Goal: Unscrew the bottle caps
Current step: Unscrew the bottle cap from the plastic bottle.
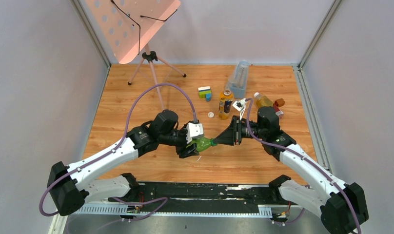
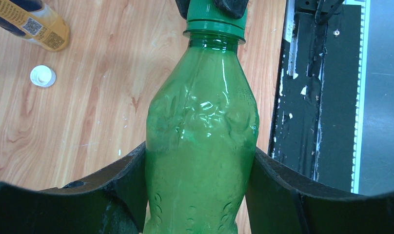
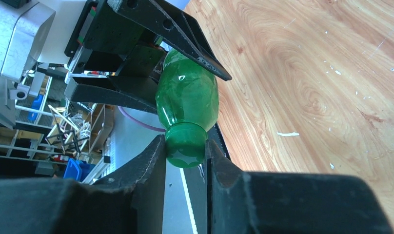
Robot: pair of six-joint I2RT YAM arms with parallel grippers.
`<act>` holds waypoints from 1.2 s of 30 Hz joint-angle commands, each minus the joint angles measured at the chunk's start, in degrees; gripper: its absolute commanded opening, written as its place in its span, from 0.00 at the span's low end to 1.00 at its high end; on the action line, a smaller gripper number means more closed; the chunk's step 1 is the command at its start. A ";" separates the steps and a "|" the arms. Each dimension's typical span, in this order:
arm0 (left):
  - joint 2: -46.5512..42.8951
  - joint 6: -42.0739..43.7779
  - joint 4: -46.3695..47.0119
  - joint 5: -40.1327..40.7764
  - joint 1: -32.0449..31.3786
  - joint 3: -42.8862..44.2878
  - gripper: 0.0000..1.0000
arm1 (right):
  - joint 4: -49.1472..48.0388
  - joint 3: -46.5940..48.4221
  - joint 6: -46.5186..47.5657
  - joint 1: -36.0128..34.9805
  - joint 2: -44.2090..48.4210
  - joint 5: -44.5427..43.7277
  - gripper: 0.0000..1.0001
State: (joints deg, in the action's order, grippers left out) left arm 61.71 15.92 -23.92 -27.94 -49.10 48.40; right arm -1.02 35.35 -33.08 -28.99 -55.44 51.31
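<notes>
My left gripper is shut on the green bottle and holds it sideways above the table, its fingers on both sides of the body. My right gripper is shut on the bottle's green cap, which sits on the neck. An amber bottle with a yellow label stands behind, uncapped, with a loose white cap on the table beside it. An amber bottle with a red label lies at the right, its white cap on.
A tall clear bluish container, multicoloured toy bricks and a small reddish-brown block sit at the back. A tripod stand with a pink perforated panel stands back left. A black strip runs along the near table edge.
</notes>
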 commanded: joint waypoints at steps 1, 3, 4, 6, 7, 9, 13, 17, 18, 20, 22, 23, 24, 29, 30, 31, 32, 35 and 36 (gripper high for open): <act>0.11 -0.56 3.50 0.38 -0.01 1.74 0.00 | -1.23 0.75 3.12 -0.26 0.26 3.70 0.00; -0.11 -1.62 4.16 0.26 -0.03 1.70 0.00 | -1.23 0.26 5.58 -0.41 0.82 3.64 0.00; -0.19 -1.92 4.68 0.17 -0.03 1.74 0.00 | -1.41 -0.09 6.85 -0.47 1.20 3.39 0.00; -0.29 -2.94 5.30 -0.11 -0.03 1.82 0.00 | -1.68 -0.55 9.31 -0.62 2.03 2.66 0.00; -0.19 -3.54 5.38 -0.63 0.01 2.12 0.00 | -1.95 -0.70 10.52 -0.69 2.50 2.55 0.00; 0.05 -4.03 5.13 -2.28 0.17 2.80 0.00 | -2.97 -1.35 13.55 -1.03 3.58 3.00 0.00; 0.71 -5.68 5.62 -6.81 1.73 3.12 0.00 | -5.32 -3.00 19.09 -2.02 5.40 4.46 0.00; 1.03 -6.52 4.72 -11.67 3.82 3.94 0.00 | -4.02 -2.50 24.13 -3.55 5.52 3.30 0.00; 0.86 -6.61 4.74 -12.26 4.21 3.90 0.00 | -2.91 -1.91 26.04 -4.37 5.25 2.44 0.00; 0.24 -6.79 4.72 -13.49 4.60 3.96 0.00 | 0.18 -0.83 29.66 -5.78 4.96 -0.17 0.00; -0.61 -6.97 4.57 -14.71 4.92 4.02 0.00 | 2.61 -0.56 33.85 -6.91 4.76 -0.46 0.00; -0.80 -7.16 4.56 -15.48 4.95 4.05 0.00 | 3.39 -0.59 36.76 -7.41 4.61 0.99 0.00; -1.11 -7.40 4.71 -15.78 5.04 3.91 0.00 | 3.77 -0.63 38.33 -8.04 4.45 2.18 0.00; -1.88 -6.74 3.92 -13.20 5.04 3.46 0.00 | 1.59 0.93 30.10 -8.99 4.46 -9.88 0.10; -1.91 -5.91 3.50 -11.94 5.00 3.32 0.00 | 0.33 1.50 26.97 -8.93 4.73 -13.42 0.25; -1.84 -5.56 2.38 -11.20 4.98 3.34 0.00 | -0.07 2.04 23.44 -8.83 4.91 -15.68 0.35; -1.63 -4.78 1.77 -10.01 4.98 3.51 0.00 | -0.08 2.41 20.85 -8.66 5.22 -16.92 0.43; -1.31 -4.12 -0.14 -8.76 4.94 3.86 0.00 | -0.03 2.59 15.00 -8.04 6.61 -16.22 0.59; -1.33 -4.03 -0.07 -8.39 4.87 3.71 0.00 | 0.04 2.47 13.28 -7.81 6.94 -16.04 0.61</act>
State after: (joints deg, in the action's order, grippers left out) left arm 61.80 10.61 -26.70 -37.41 -44.12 49.39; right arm -0.73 35.79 -10.07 -37.39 -50.46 39.05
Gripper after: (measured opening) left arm 0.683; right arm 0.571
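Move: The green bottle's cap is already between the right hand's fingertips, while the bottle's body lies about 10 cm to that hand's left, some 3 cm lower and 1 cm back. The loose white cap lies on the table about 18 cm ahead, level sideways and 21 cm below; the orange bottle stands 18 cm ahead, 7 cm to the right and 11 cm below. From the left hand, the green cap is about 10 cm right, 1 cm ahead and 3 cm higher. Rolling about 35 degrees around its own fingers, counter-clockwise looking onto the cap's top, the right hand twists the gripped cap and drifts back, then opens its fingers off the cap, shifting 2 cm forward and starting to roll back. The left hand keeps its hold on the bottle's body, rolling roughly 10 degrees the other way as it shifts back and part-way forward again. ##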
